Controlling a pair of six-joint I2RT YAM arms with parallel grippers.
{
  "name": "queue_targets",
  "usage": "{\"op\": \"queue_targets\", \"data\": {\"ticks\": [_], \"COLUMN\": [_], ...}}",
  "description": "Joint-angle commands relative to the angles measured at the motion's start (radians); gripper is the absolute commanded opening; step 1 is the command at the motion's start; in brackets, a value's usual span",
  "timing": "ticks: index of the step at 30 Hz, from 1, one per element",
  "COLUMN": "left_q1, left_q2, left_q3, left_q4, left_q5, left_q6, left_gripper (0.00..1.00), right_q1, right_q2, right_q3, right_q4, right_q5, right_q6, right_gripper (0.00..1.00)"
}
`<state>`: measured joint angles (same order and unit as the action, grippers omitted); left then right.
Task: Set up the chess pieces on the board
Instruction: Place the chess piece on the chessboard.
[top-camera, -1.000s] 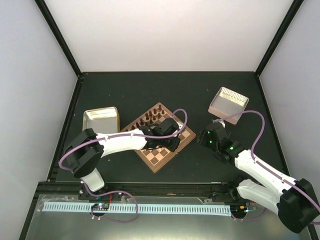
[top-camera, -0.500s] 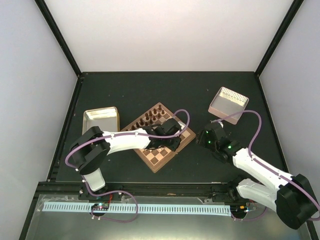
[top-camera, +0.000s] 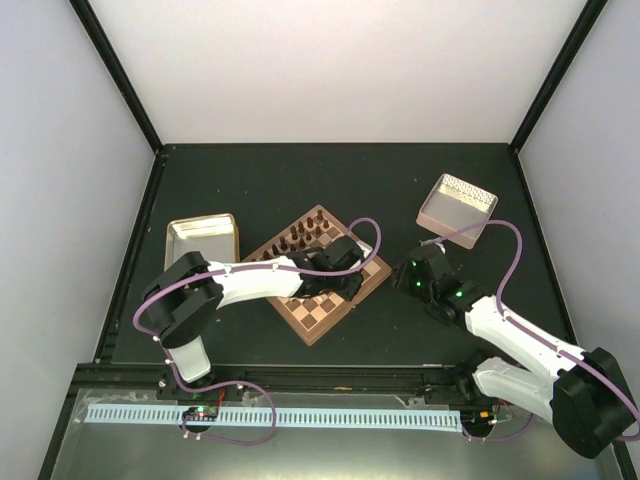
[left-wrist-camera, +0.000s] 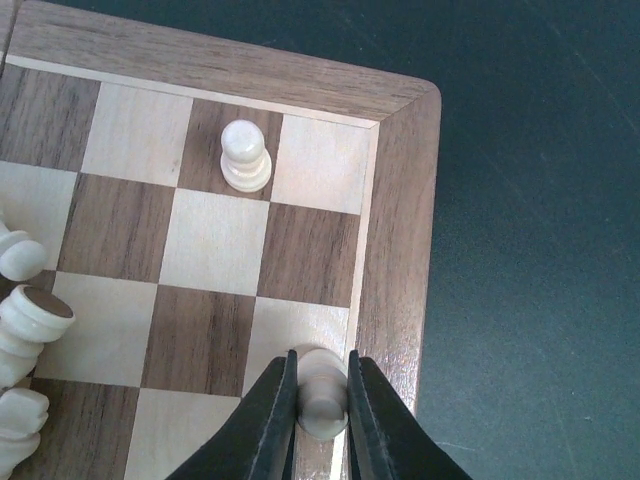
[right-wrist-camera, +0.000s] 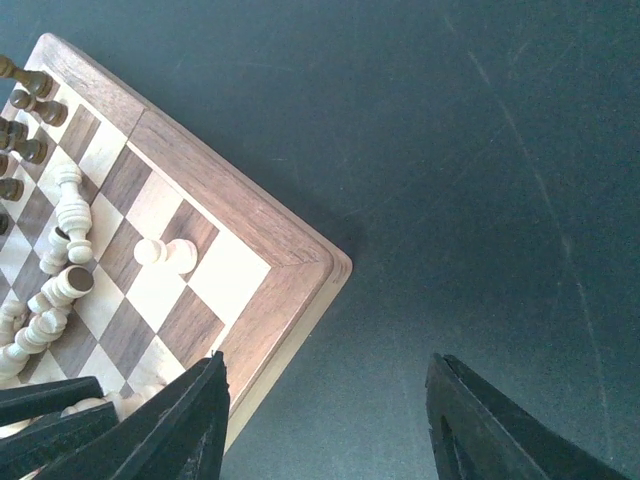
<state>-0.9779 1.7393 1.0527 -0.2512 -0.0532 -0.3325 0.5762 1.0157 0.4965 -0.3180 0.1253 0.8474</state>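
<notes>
The board (top-camera: 322, 318) lies turned like a diamond at mid-table, with dark chess pieces (top-camera: 300, 236) standing along its far rows. My left gripper (top-camera: 352, 288) is shut on a pale chess piece (left-wrist-camera: 322, 392), held upright over a light square against the board's rim (left-wrist-camera: 400, 220). One pale pawn (left-wrist-camera: 244, 155) stands near the corner. Several pale pieces (left-wrist-camera: 20, 330) lie heaped at the left of that view. My right gripper (right-wrist-camera: 330, 420) hangs open over the dark table beside the board's corner (right-wrist-camera: 290, 270), with nothing between its fingers.
A shallow yellowish metal tray (top-camera: 202, 240) sits left of the board. A pinkish bin (top-camera: 456, 208) stands at the back right, beyond my right arm. Black frame posts and pale walls close in the table on three sides.
My left arm has shifted slightly while its gripper stays low over the board's edge. The right gripper has edged a little toward the board and its jaws have narrowed somewhat.
</notes>
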Motion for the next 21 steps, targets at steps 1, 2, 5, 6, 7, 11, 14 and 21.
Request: {"op": "queue_targets", "data": {"ticks": [1, 2, 5, 6, 7, 11, 14, 21], "left_q1": [-0.008, -0.008, -0.008, -0.008, -0.008, -0.008, -0.005, 0.028], "left_q2": [0.032, 0.032, 0.03, 0.029, 0.027, 0.011, -0.016, -0.122], "left_q3": [0.023, 0.022, 0.022, 0.023, 0.025, 0.042, 0.058, 0.062], "left_q4": [-0.012, -0.013, -0.018, -0.019, -0.02, -0.028, -0.039, -0.064], "left_q5": [-0.028, -0.031, -0.033, -0.033, -0.032, -0.026, -0.025, -0.031], "left_q6": [0.009, 0.009, 0.011, 0.01, 0.011, 0.007, -0.001, -0.02], "left_gripper": [0.13, 0.13, 0.15, 0.16, 0.17, 0.25, 0.32, 0.5], "right_q1": [-0.006, -0.006, -0.005, -0.006, -0.006, -0.005, -0.005, -0.006], "right_q2": [-0.005, -0.005, -0.008, -0.011, -0.013, -0.032, -0.053, -0.02], "right_q3": [-0.013, -0.013, -0.014, -0.013, -0.012, -0.006, -0.002, 0.057], "right_q4": [0.03, 0.031, 0.031, 0.03, 0.029, 0.017, 0.01, -0.018], "right_q5": [-0.012, -0.014, -0.019, -0.021, -0.022, -0.038, -0.056, -0.119], "right_q6": [-0.001, -0.001, -0.004, -0.005, -0.006, -0.021, -0.039, -0.137], "right_gripper": [0.55, 0.55, 0.54, 0.55, 0.55, 0.55, 0.56, 0.58]}}
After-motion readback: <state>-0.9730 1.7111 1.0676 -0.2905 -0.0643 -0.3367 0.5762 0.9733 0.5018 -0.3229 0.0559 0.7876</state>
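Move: The left hand already has a white piece between its fingertips, standing on the light edge square third from the board's right corner; the piece's middle is about 1 cm below the hand. A white pawn stands some 5 cm ahead and 2 cm right, the board's right corner about 3 cm ahead and 9 cm right, and the nearest toppled white pieces roughly 5 cm ahead and 5 cm left. From the right hand, the held piece lies about 9 cm left, level, and some 3 cm lower. The left fingers let go of the white piece: they first stay put around it, then spread to about half open, and only as they widen does the hand start straight up, by about 1 cm so far, without turning. The right hand, open and empty, rises about 1 cm and edges about 1 cm left towards the board, turning some 5 degrees counter-clockwise. ##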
